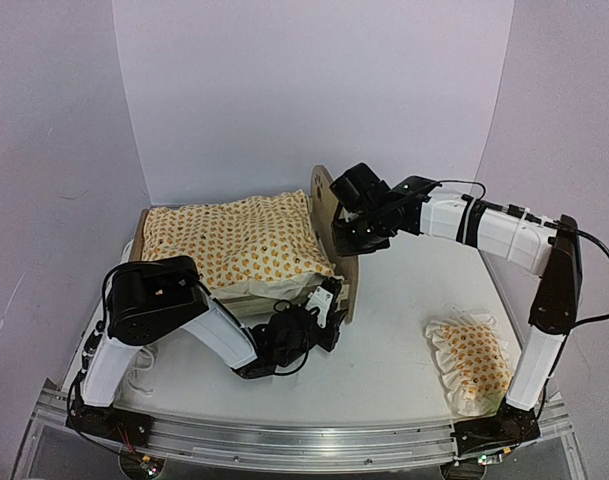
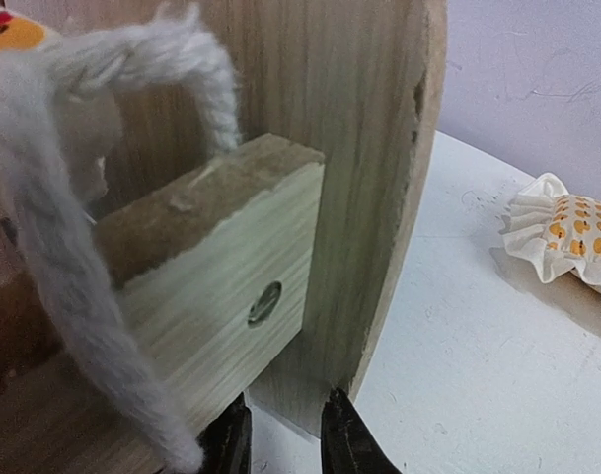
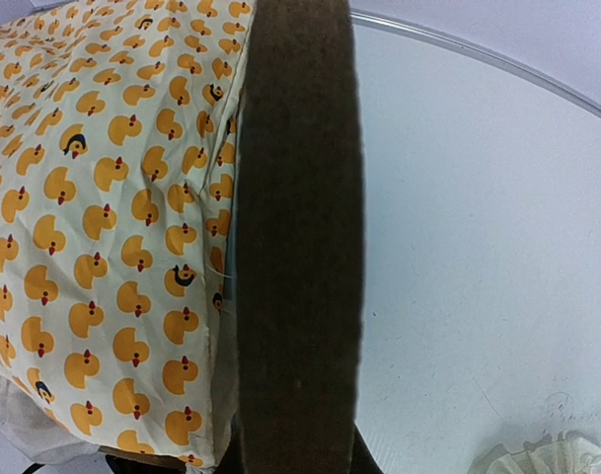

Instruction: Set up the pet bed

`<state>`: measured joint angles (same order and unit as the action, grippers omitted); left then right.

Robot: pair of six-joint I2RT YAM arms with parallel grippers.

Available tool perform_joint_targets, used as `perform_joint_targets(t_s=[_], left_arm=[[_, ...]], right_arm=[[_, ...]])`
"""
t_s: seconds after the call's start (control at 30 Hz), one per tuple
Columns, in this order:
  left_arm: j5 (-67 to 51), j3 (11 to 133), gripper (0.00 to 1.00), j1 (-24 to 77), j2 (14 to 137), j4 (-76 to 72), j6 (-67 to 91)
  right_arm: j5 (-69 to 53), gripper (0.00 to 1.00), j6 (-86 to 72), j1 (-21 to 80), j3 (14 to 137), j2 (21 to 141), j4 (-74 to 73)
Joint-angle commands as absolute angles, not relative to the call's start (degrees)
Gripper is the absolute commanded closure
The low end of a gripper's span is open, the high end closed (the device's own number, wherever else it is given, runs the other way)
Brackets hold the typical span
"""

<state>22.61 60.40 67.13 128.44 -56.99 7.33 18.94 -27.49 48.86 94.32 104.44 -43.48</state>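
The pet bed (image 1: 329, 215) is a light-wood frame at the centre left, with an orange duck-print quilt (image 1: 234, 240) spread over it. My right gripper (image 1: 356, 232) is shut on the top edge of the right end board (image 3: 300, 227), which fills the space between its jaws (image 3: 295, 464). My left gripper (image 1: 324, 305) sits low at the near bottom corner of that end board (image 2: 369, 148). Its jaws (image 2: 288, 439) stand a little apart, with the board's lower corner just ahead of them under the side rail (image 2: 211, 267). Nothing is clamped in them.
A small ruffled pillow (image 1: 472, 362) with the same print lies on the white table at the front right, also in the left wrist view (image 2: 566, 232). A fuzzy grey-white cord (image 2: 63, 257) hangs beside my left finger. Lilac walls stand behind and at both sides.
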Motion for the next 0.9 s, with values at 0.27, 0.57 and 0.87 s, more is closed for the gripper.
perform_joint_targets(t_s=[0.27, 0.57, 0.87], left_arm=[[25.08, 67.45, 0.78, 63.38, 132.34, -57.11, 8.38], [21.66, 68.14, 0.85, 61.8, 132.53, -56.8, 7.29], [18.0, 62.6, 1.0, 62.18, 127.04, -56.76, 5.84]], right_arm=[[13.21, 1.0, -29.5, 51.31, 100.07, 96.75, -30.94], [13.01, 1.0, -29.61, 51.78, 100.09, 96.61, -30.94], [16.25, 1.0, -29.15, 51.8, 98.63, 96.39, -30.31]])
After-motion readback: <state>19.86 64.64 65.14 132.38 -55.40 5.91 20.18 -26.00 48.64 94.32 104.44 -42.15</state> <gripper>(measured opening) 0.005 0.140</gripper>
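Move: The white cord under the front rail is about 2 cm ahead of the left fingers, 1 cm right and 1 cm below; the end board's near leg stands some 2 cm ahead and 3 cm right, level with them. The rail's bolted end is about 1 cm ahead, 3 cm left and 5 cm above. From the right hand, on the board's edge, the cord lies roughly 7 cm back, 1 cm left and 14 cm down. Forward and down under the rail's bolted end, the left hand creeps about 2.5 cm in all, drifting slightly right towards the near leg, with hardly any wrist turn. Its slightly parted fingers then shut at the white cord beside the leg and pinch it at the tips. The right hand keeps its grip on the end board's edge. ##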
